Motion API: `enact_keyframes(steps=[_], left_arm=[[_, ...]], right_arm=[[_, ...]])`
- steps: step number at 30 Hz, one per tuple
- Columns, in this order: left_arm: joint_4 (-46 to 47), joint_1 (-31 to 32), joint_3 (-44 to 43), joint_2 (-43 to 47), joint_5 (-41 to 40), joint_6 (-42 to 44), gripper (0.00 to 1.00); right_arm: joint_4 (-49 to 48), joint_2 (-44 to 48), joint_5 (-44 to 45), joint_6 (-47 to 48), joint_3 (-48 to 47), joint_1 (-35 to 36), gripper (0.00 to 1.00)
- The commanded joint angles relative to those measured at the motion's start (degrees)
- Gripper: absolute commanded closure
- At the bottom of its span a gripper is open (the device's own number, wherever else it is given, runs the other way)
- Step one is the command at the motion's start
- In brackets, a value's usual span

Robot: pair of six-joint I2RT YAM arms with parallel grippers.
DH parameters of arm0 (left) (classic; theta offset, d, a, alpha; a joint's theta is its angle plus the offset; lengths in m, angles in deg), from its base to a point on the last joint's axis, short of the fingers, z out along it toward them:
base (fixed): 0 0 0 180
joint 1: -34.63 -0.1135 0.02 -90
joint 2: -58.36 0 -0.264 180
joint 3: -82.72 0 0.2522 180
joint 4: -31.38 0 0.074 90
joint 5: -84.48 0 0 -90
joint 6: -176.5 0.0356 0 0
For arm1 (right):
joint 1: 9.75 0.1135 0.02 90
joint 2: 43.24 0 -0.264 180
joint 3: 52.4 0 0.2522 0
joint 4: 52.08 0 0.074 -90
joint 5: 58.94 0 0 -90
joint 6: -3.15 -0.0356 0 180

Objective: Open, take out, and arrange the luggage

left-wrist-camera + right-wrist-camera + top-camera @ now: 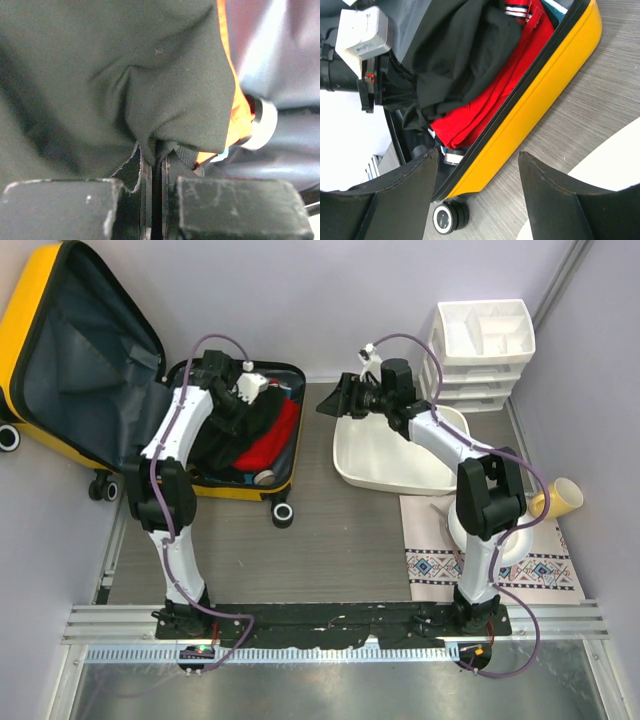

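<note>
The luggage (240, 490) is a yellow hard-shell suitcase lying open on the floor. Its dark-lined lid (70, 350) leans up at the far left. In the base lie a black garment (250, 425) and a red garment (275, 435). My left gripper (232, 418) is down inside the base. In the left wrist view its jaws (157, 155) are shut on a fold of the black garment (150, 75). My right gripper (333, 400) hangs open between the luggage and the basin, with nothing in it. The right wrist view looks past the open fingers (395, 200) at the yellow shell (540, 95).
A white basin (385, 455) sits right of the luggage. A white drawer organizer (482, 350) stands at the back right. A patterned mat (500, 560) lies at the near right with a beige cup (560, 498) on it. A luggage wheel (447, 217) sticks out toward me.
</note>
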Motion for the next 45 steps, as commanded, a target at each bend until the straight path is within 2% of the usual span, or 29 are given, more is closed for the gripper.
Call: enact_keyframes(steps=[1, 4, 5, 6, 7, 8, 9, 11, 12, 15, 18, 22, 28, 31, 36, 43, 45], left_arm=[[0.5, -2.5, 4.5, 8.8, -0.2, 5.3, 1.0], [4.2, -4.1, 7.0, 9.2, -0.9, 4.0, 1.0], [4.7, -4.5, 7.3, 9.0, -1.1, 3.7, 0.94], [4.9, -4.9, 7.1, 8.7, -0.3, 2.9, 0.71], [4.8, -6.0, 6.5, 8.5, 1.0, 2.0, 0.55], [4.8, -6.5, 5.4, 8.1, 4.6, 0.3, 0.46], [5.3, -7.0, 3.3, 8.3, 6.4, -4.2, 0.33], [7.4, -7.4, 1.5, 9.4, 9.1, -7.5, 0.29], [8.9, -7.4, 1.3, 10.0, 10.6, -10.8, 0.24], [14.5, -5.5, 1.9, 11.5, 9.3, -12.7, 0.13], [15.4, -1.0, -0.2, 9.6, 3.7, -10.3, 0.09], [15.1, -0.6, -5.2, 6.3, 6.7, -13.2, 0.06], [14.5, 0.9, -9.7, 0.6, 2.8, -13.2, 0.0], [18.4, 4.4, -8.9, -1.5, -4.8, -10.4, 0.0], [23.9, 8.2, -9.6, -7.5, -18.4, -10.5, 0.0], [26.6, 9.2, -11.2, -13.4, -26.0, -9.9, 0.01], [25.8, 9.0, -12.6, -14.4, -26.6, -10.3, 0.05]], right_arm=[[-6.4, -2.5, -0.5, -3.2, -3.7, 1.6, 0.28], [-6.9, -5.9, 0.7, -3.3, -8.1, 3.2, 0.28], [-6.9, -6.7, 1.1, -3.6, -10.7, 3.4, 0.28], [-6.9, -8.8, 1.6, -3.9, -11.8, 3.9, 0.28], [-7.0, -9.6, 2.2, -4.3, -13.1, 3.9, 0.28], [-7.0, -10.5, 2.5, -5.0, -15.1, 3.9, 0.28], [-7.1, -11.6, 2.9, -5.3, -15.8, 3.9, 0.28], [-7.2, -11.8, 4.1, -4.8, -16.4, 3.9, 0.28], [-7.2, -11.7, 4.3, -4.5, -16.4, 3.9, 0.28], [-6.8, -11.2, 4.7, -3.4, -16.1, 3.8, 0.28], [-6.0, -10.9, 5.1, -3.1, -15.8, 3.5, 0.28], [-5.2, -9.9, 5.4, -2.0, -15.0, 3.2, 0.28], [-4.7, -8.6, 6.3, -1.2, -13.0, 2.6, 0.27], [-4.3, -8.9, 6.4, -0.9, -12.6, 2.5, 0.27], [-4.0, -9.0, 6.6, -0.5, -12.8, 2.2, 0.27], [-3.4, -8.7, 7.0, 0.4, -12.3, 1.9, 0.27], [-3.4, -8.4, 7.0, 0.6, -12.1, 1.7, 0.27]])
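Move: The left gripper already pinches a bunch of the black clothes in the open suitcase; the place to drop it is about 4 cm to its left. The clothes' far right corner lies some 11 cm ahead, 7 right and 4 below. The red garment is about 8 cm right and 3 ahead, the white roll 8 right and 4 back, both a little lower. From the right gripper that corner is roughly 9 cm ahead, 15 left and 11 lower. Draw the pinched black cloth about 4 cm left, open the left fingers to release it, and lift clear. Carry the hand forward and right, tipping the fingers some 20 degrees outward, then lower it wide open about 13 cm astride the cloth's far right fold, beside the red garment. Meanwhile ease the open right gripper forward and left beside the suitcase, then slightly back right. ##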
